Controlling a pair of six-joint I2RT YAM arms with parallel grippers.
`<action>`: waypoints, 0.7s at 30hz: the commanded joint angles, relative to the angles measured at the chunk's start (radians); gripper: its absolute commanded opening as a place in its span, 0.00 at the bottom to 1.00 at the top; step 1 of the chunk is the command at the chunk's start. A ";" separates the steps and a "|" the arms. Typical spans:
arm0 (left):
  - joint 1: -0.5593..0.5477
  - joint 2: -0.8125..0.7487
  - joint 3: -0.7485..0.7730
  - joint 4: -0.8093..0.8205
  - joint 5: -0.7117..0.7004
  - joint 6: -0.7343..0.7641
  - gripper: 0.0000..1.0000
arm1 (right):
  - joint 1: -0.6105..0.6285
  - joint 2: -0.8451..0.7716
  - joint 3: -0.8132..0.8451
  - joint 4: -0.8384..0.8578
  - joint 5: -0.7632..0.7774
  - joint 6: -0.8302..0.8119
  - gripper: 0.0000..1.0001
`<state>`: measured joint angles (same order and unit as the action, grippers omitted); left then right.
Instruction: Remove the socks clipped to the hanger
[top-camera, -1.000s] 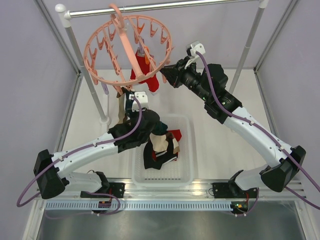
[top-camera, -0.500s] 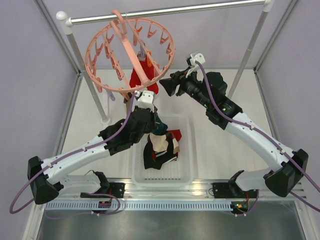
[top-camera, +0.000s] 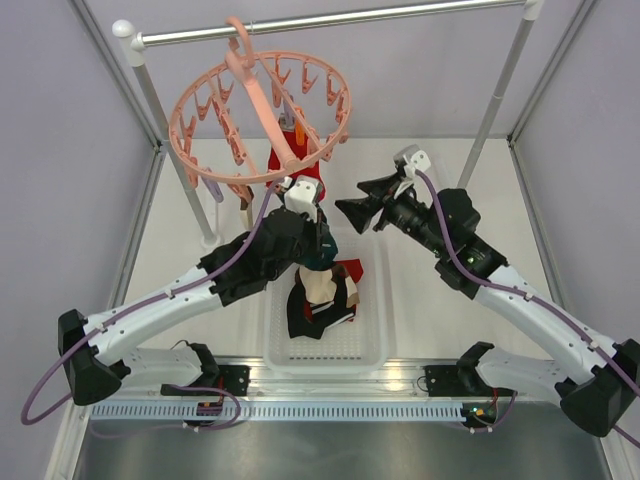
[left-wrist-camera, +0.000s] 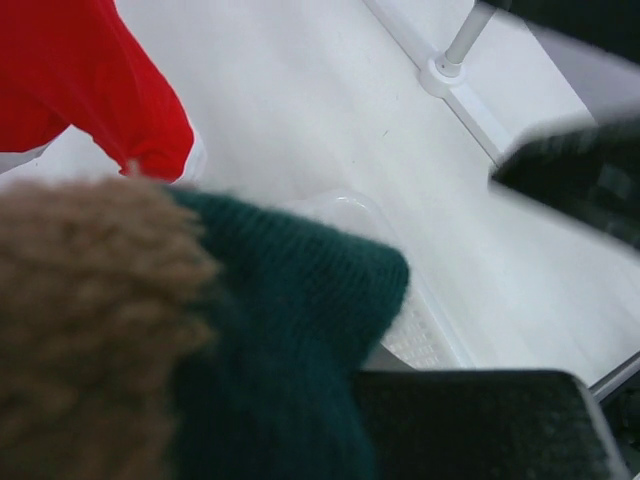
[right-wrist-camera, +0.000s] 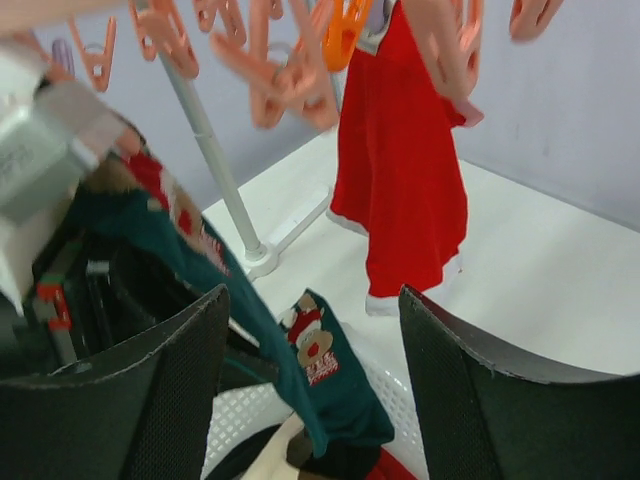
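Observation:
The salmon-pink hanger (top-camera: 205, 150) hangs by its hook from the rail. One red sock (top-camera: 283, 160) stays clipped to it, and it also shows hanging in the right wrist view (right-wrist-camera: 405, 170). My left gripper (top-camera: 320, 248) is shut on a dark teal sock (top-camera: 324, 260) above the basket. That patterned teal sock (right-wrist-camera: 330, 375) drapes down toward the basket, and it fills the left wrist view (left-wrist-camera: 290, 330) beside a brown fuzzy piece (left-wrist-camera: 90, 320). My right gripper (top-camera: 355, 212) is open and empty, right of the red sock and below the ring.
A white plastic basket (top-camera: 375, 300) between the arms holds several removed socks. The metal rail (top-camera: 400, 12) and its posts (top-camera: 152, 95) frame the back. Pink clips (right-wrist-camera: 280, 80) dangle just above the right gripper (right-wrist-camera: 315, 295).
My right gripper opened and drew back down and right from the ring's edge. The ring swung back. My left arm shifted slightly right, still holding the teal sock.

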<state>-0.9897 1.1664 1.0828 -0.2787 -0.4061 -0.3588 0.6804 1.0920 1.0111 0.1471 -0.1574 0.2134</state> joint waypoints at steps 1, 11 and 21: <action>0.005 0.006 0.057 0.016 0.035 0.011 0.02 | -0.002 -0.056 -0.127 0.130 -0.112 -0.006 0.72; 0.023 0.021 0.083 0.013 0.081 -0.017 0.02 | 0.001 -0.009 -0.279 0.275 -0.221 0.014 0.72; 0.040 0.021 0.091 0.012 0.135 -0.042 0.02 | 0.068 0.135 -0.253 0.327 -0.142 -0.020 0.70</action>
<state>-0.9592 1.1915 1.1206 -0.2897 -0.3058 -0.3679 0.7376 1.2064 0.7315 0.3901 -0.3229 0.2134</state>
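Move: The green sock hangs pinched from the left fingers. Its middle lies roughly 8 cm to the right hand's left, about level with it forward and 10 cm below. From the right hand, the red sock still on the hanger is some 14 cm ahead, 11 cm left and about level. The socks in the basket lie about 5 cm back, 5 cm left and some 32 cm down. From the left hand, the green sock's middle is about 5 cm straight below. The left fingers keep the green sock pinched, nearly still, as the open right gripper comes down about 12 cm towards its hanging lower part. The right hand first sinks and draws back some 3 cm, then works left about 4 cm while still sinking, turning some 15 degrees counter-clockwise. Its fingers stay wide open, and any touch on the cloth can't be made out. ##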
